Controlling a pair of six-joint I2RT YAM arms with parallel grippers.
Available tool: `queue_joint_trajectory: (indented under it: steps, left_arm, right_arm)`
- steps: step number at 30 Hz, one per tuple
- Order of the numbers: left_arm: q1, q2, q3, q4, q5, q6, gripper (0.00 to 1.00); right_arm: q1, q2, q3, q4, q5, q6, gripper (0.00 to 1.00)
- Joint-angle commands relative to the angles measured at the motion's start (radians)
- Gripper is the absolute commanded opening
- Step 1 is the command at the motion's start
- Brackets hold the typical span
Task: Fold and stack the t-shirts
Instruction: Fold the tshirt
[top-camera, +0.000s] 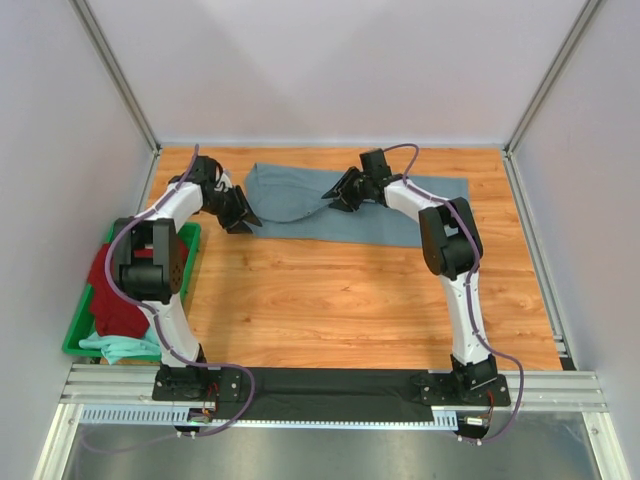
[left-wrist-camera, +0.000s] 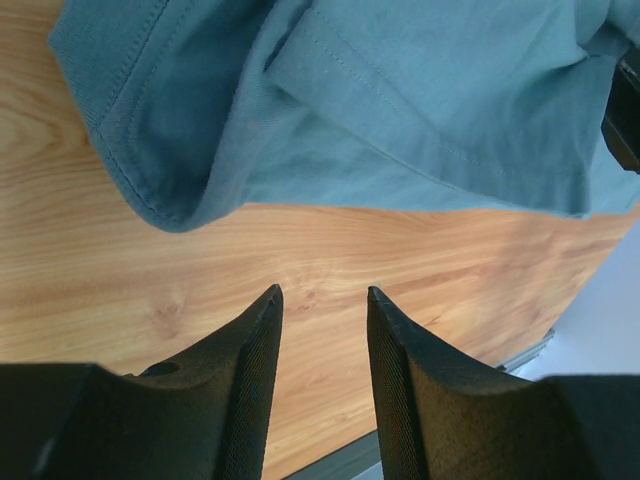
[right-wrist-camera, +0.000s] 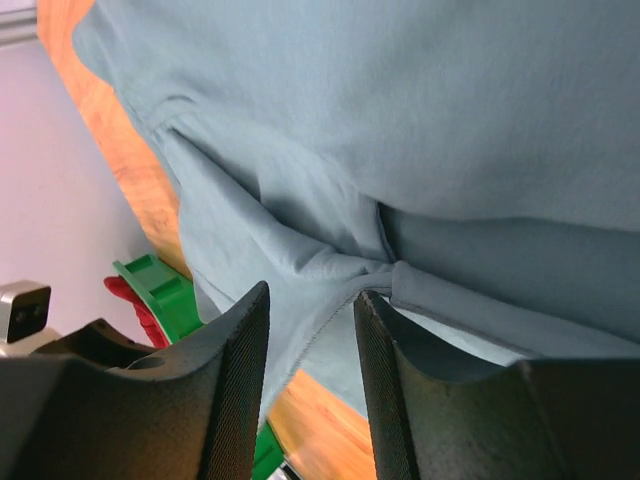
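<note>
The slate grey-blue t-shirt (top-camera: 400, 215) lies spread along the far side of the wooden table, its left part bunched into a rounded fold. My left gripper (top-camera: 243, 220) hovers just off that left end. In the left wrist view it (left-wrist-camera: 322, 292) stands open over bare wood, with the shirt's hem (left-wrist-camera: 400, 100) beyond the tips. My right gripper (top-camera: 335, 200) is over the shirt's middle fold. In the right wrist view it (right-wrist-camera: 312, 290) is open, and a creased fold of the shirt (right-wrist-camera: 400, 120) lies by its right fingertip. A dark red t-shirt (top-camera: 105, 290) and a mint-green one (top-camera: 125, 347) lie in the bin.
A green plastic bin (top-camera: 75, 335) sits at the table's left edge beside the left arm; it also shows in the right wrist view (right-wrist-camera: 150, 275). White walls with metal frame posts enclose the table on three sides. Bare wood runs between the shirt and the arm bases.
</note>
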Motion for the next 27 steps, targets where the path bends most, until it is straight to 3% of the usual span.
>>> queue_joint_trajectory:
  steps: [1, 15, 27]
  left_arm:
    - [0.004, -0.044, 0.046, 0.010, -0.003, -0.002, 0.47]
    - [0.013, 0.181, 0.291, -0.050, -0.020, 0.016, 0.49]
    - [0.013, 0.270, 0.350, -0.033, -0.041, -0.015, 0.47]
  right_arm:
    - [-0.010, 0.018, 0.051, 0.028, 0.023, 0.027, 0.41]
    - [-0.007, -0.030, -0.037, 0.056, -0.138, -0.008, 0.44]
    - [0.018, -0.093, -0.128, 0.067, -0.188, -0.036, 0.42]
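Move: The left hand's half-open fingers hang above the shirt's near-left end. The left corner of its folded flap lies about 7 cm ahead, 1 cm left and 4 cm lower; the shirt's near-left corner is roughly 3 cm ahead, 2 cm left and 5 cm down. The right hand already has the flap's right corner at its fingertips, about 1 cm below, with the stretch of the shirt's near edge behind it some 10 cm back and 2 cm down. The right fingertips, already against the flap's right corner, first stay nearly in place, then draw back about 4 cm towards the shirt's near edge, sinking slightly and turning a little counter-clockwise. Meanwhile the left hand hops some 7 cm forward over the near-left edge, rising 2 cm before coming down onto the flap's left corner, and ends about 2.5 cm lower than it began. Both grippers stay half open. ##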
